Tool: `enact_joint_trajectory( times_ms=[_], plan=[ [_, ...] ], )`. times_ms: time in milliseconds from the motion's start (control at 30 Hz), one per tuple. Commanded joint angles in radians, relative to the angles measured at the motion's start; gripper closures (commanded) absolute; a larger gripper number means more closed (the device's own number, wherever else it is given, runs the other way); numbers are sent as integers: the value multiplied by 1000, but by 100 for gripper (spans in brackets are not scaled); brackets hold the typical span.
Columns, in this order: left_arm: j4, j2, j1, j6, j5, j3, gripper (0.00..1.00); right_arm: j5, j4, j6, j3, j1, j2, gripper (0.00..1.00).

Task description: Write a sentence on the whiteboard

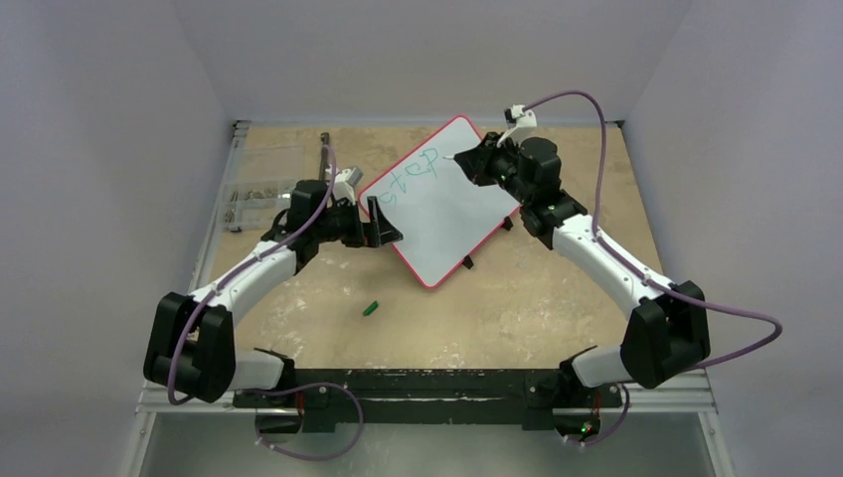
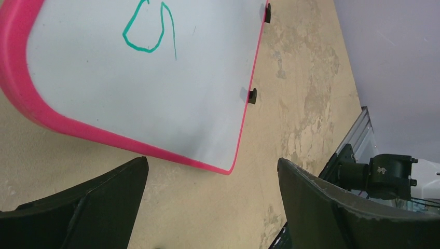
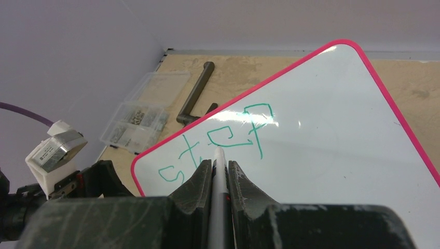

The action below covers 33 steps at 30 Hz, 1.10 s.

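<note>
The whiteboard (image 1: 447,214) lies tilted on the table, with a red rim and black feet. The sentence (image 1: 413,171) reads only "step" in green. My right gripper (image 1: 469,161) is shut on a grey marker (image 3: 219,176) over the board's far end. The marker's tip (image 3: 218,151) points at the word (image 3: 218,140) on the whiteboard (image 3: 332,135). I cannot tell whether it touches. My left gripper (image 1: 385,229) is open at the board's left edge. In the left wrist view the gripper (image 2: 211,162) frames a corner of the whiteboard (image 2: 155,93) without gripping it.
A green marker cap (image 1: 371,308) lies on the table in front of the board. A clear parts box (image 1: 253,199) and a dark metal bar (image 1: 326,157) sit at the far left. They also show in the right wrist view, the box (image 3: 142,116) beside the bar (image 3: 196,93). Walls close three sides.
</note>
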Motion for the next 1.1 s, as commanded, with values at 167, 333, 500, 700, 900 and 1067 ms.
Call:
enact_joint_trajectory(
  times_ms=[167, 333, 500, 700, 900, 1067],
  plan=[
    [-153, -163, 21, 21, -77, -7, 4, 10, 27, -11, 5, 4, -60, 100],
    [-326, -232, 44, 56, -93, 123, 6, -2, 18, -30, 22, 3, -64, 100],
    [-523, -133, 74, 158, -42, 390, 12, -23, 20, -55, 14, 3, -81, 100],
    [-647, 75, 111, 250, 60, 670, 24, -69, 56, -58, -59, 3, -127, 100],
    [-718, 301, 145, 322, 184, 876, 35, -104, 56, -44, -111, 3, -169, 100],
    [-721, 429, 179, 325, 259, 975, 45, -117, 41, -32, -139, 3, -204, 100]
  ],
)
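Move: The whiteboard stands propped with its upper-left edge high. Its middle is about 11 cm to the right of the left hand, 5 cm ahead and 2 cm lower; its left corner is some 4 cm ahead, 3 cm left and 7 cm above that hand. The green cap lies on the table about 15 cm back, 3 cm left and 15 cm down. From the right hand, which holds the marker, the board's middle is about 3 cm back, 3 cm left and 14 cm below. The whiteboard's left corner is what the left hand, already open beside the lower-left edge, gets round: it backs out a couple of centimetres to the left while rising, climbs to some 15 cm up, then swings forward and sinks, ending about 9 cm farther out and 11 cm higher, just beyond the upper-left edge, fingers closing from wide to a little over half. The right hand keeps the marker, lifts about 2 cm, then draws back some 4 cm. ##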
